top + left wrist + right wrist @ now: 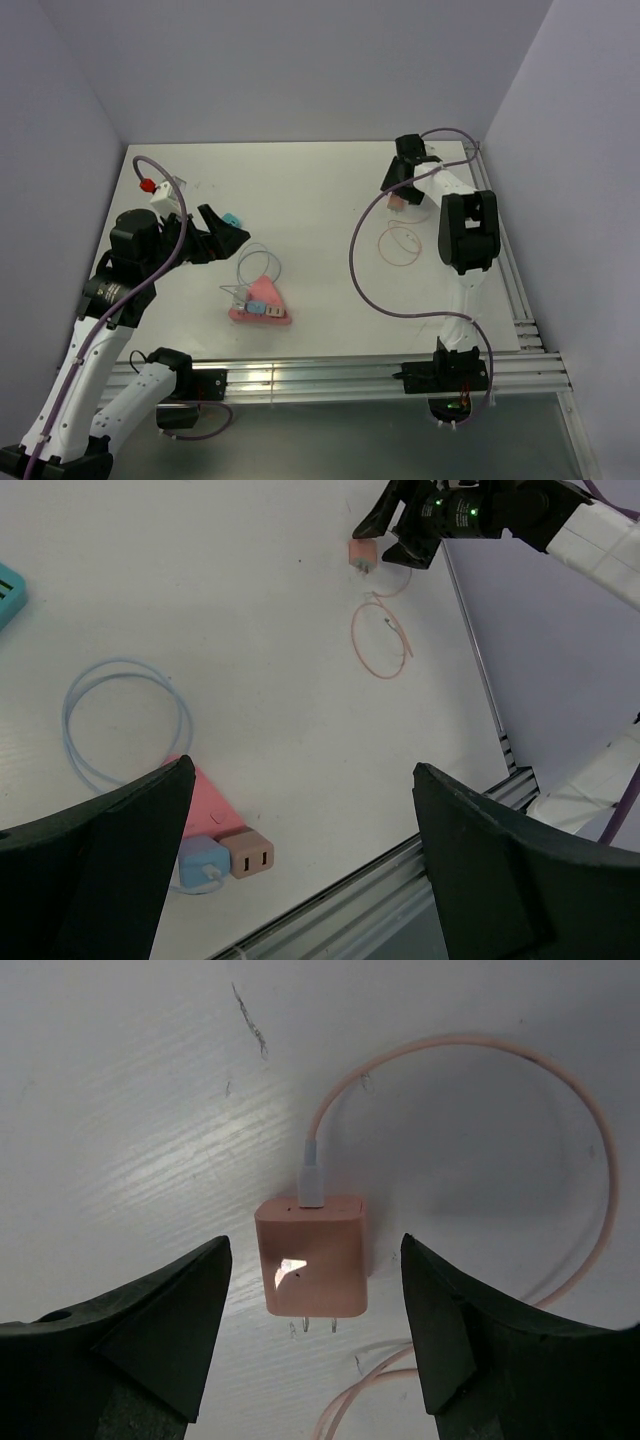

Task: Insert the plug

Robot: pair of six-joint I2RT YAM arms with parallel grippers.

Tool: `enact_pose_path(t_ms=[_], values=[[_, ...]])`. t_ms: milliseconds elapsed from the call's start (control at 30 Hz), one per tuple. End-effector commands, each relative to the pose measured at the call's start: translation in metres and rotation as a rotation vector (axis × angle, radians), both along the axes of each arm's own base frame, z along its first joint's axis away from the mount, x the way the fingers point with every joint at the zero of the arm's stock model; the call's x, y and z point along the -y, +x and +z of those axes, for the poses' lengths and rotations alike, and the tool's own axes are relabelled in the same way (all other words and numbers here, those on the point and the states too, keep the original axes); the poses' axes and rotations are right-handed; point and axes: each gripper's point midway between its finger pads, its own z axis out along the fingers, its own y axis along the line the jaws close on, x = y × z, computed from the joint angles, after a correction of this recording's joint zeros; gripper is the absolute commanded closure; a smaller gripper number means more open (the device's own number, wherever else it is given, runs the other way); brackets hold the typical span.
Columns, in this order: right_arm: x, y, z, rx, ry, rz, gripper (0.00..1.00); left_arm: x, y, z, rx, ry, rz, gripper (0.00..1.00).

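Observation:
The plug [312, 1255] is a pink cube charger lying flat on the white table, prongs toward the camera, with its pink cable [600, 1160] looping away. My right gripper [315, 1243] is open and straddles it, with a gap showing on each side. From above, the plug [397, 201] lies at the far right, under the right gripper [400, 193]. A pink triangular power strip [262, 303] lies near the front edge, left of centre, with a blue adapter [203, 860] and a brown adapter [248, 852] plugged into it. Above the table, left of the strip, my left gripper [228, 235] hangs open and empty.
A light blue cable [70, 720] coils beside the strip. A teal block [231, 218] sits near the left gripper. The pink cable loop [400, 243] lies in front of the plug. Aluminium rails [350, 375] line the near edge and the right side.

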Motion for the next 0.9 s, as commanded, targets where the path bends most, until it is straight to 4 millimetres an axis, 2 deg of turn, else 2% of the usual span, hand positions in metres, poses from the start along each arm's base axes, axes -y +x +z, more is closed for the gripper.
enact_pose_path(t_ms=[0, 67, 200, 233, 267, 333, 367, 467, 533, 567, 600, 633, 667, 700, 733, 767, 800, 833, 867], values=[[-0.004, 0.005, 0.006, -0.004, -0.047, 0.012, 0.25, 0.002, 0.0, 0.003, 0.031, 0.004, -0.019, 0.05], [-0.002, 0.004, 0.002, -0.026, -0.065, 0.005, 0.27, 0.0, 0.0, -0.001, 0.02, 0.013, -0.014, 0.05], [-0.01, 0.005, 0.004, -0.042, -0.07, 0.022, 0.4, -0.001, -0.003, 0.0, 0.03, 0.01, -0.009, 0.05], [-0.011, 0.001, -0.002, -0.071, -0.067, 0.022, 0.44, -0.001, -0.003, 0.001, 0.032, 0.008, -0.009, 0.05], [-0.012, 0.003, 0.0, -0.07, -0.063, 0.022, 0.56, -0.001, -0.004, 0.002, 0.034, 0.005, -0.011, 0.05], [-0.013, 0.001, -0.007, -0.091, -0.059, 0.022, 0.69, 0.0, -0.005, 0.001, 0.029, 0.001, -0.013, 0.05], [-0.014, 0.002, -0.009, -0.093, -0.054, 0.025, 0.82, 0.0, -0.006, 0.001, 0.027, -0.001, -0.02, 0.05], [-0.016, -0.001, -0.011, -0.092, -0.037, 0.03, 1.0, 0.001, -0.008, 0.0, 0.023, -0.004, -0.025, 0.05], [-0.025, 0.004, 0.006, -0.029, -0.003, 0.053, 1.0, 0.002, -0.009, -0.003, 0.017, -0.008, -0.028, 0.05], [-0.025, -0.002, 0.005, -0.031, 0.002, 0.056, 1.0, 0.002, -0.009, -0.004, 0.015, -0.011, -0.033, 0.05], [-0.028, -0.002, 0.025, 0.017, 0.008, 0.073, 1.0, 0.005, -0.011, -0.006, 0.004, -0.019, -0.044, 0.05], [-0.03, 0.0, 0.035, 0.057, 0.014, 0.081, 1.0, 0.006, -0.011, -0.005, 0.0, -0.026, -0.051, 0.05], [-0.03, -0.007, 0.036, 0.061, 0.011, 0.09, 1.0, 0.008, -0.012, -0.007, -0.012, -0.034, -0.057, 0.04], [-0.031, -0.01, 0.062, 0.119, 0.011, 0.112, 1.0, 0.011, -0.014, -0.007, -0.018, -0.046, -0.078, 0.05], [-0.035, -0.011, 0.074, 0.159, 0.012, 0.127, 1.0, 0.013, -0.015, -0.007, -0.022, -0.055, -0.087, 0.05], [-0.034, -0.021, 0.073, 0.157, 0.007, 0.136, 1.0, 0.015, -0.015, -0.005, -0.012, -0.07, -0.097, 0.05], [-0.035, -0.028, 0.101, 0.22, 0.008, 0.154, 1.0, 0.018, -0.017, -0.009, -0.028, -0.089, -0.106, 0.05], [-0.039, -0.039, 0.098, 0.224, 0.007, 0.174, 1.0, 0.022, -0.022, -0.008, -0.031, -0.111, -0.138, 0.05], [-0.04, -0.047, 0.106, 0.248, 0.01, 0.186, 1.0, 0.026, -0.024, -0.008, -0.031, -0.129, -0.157, 0.05]])
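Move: Right between the right hand's open fingers sits the orange plug, its middle about 1 cm left of the hand point and 1 cm lower. Its pink cable lies in a coil some 14 cm back from the hand and 2 cm left; the pink power strip is roughly 32 cm back and 44 cm left. From the left hand the plug is about 29 cm ahead, 46 cm right and 27 cm below. Settling about 1.5 cm down and to the left, the right hand shuts its fingers on the two sides of the orange plug and pinches it. After a short hold it draws the plug back about 5 cm and up some 4.5 cm, towards the power strip. The left hand, still open and empty, sinks about 2 cm and eases slightly back and right. ##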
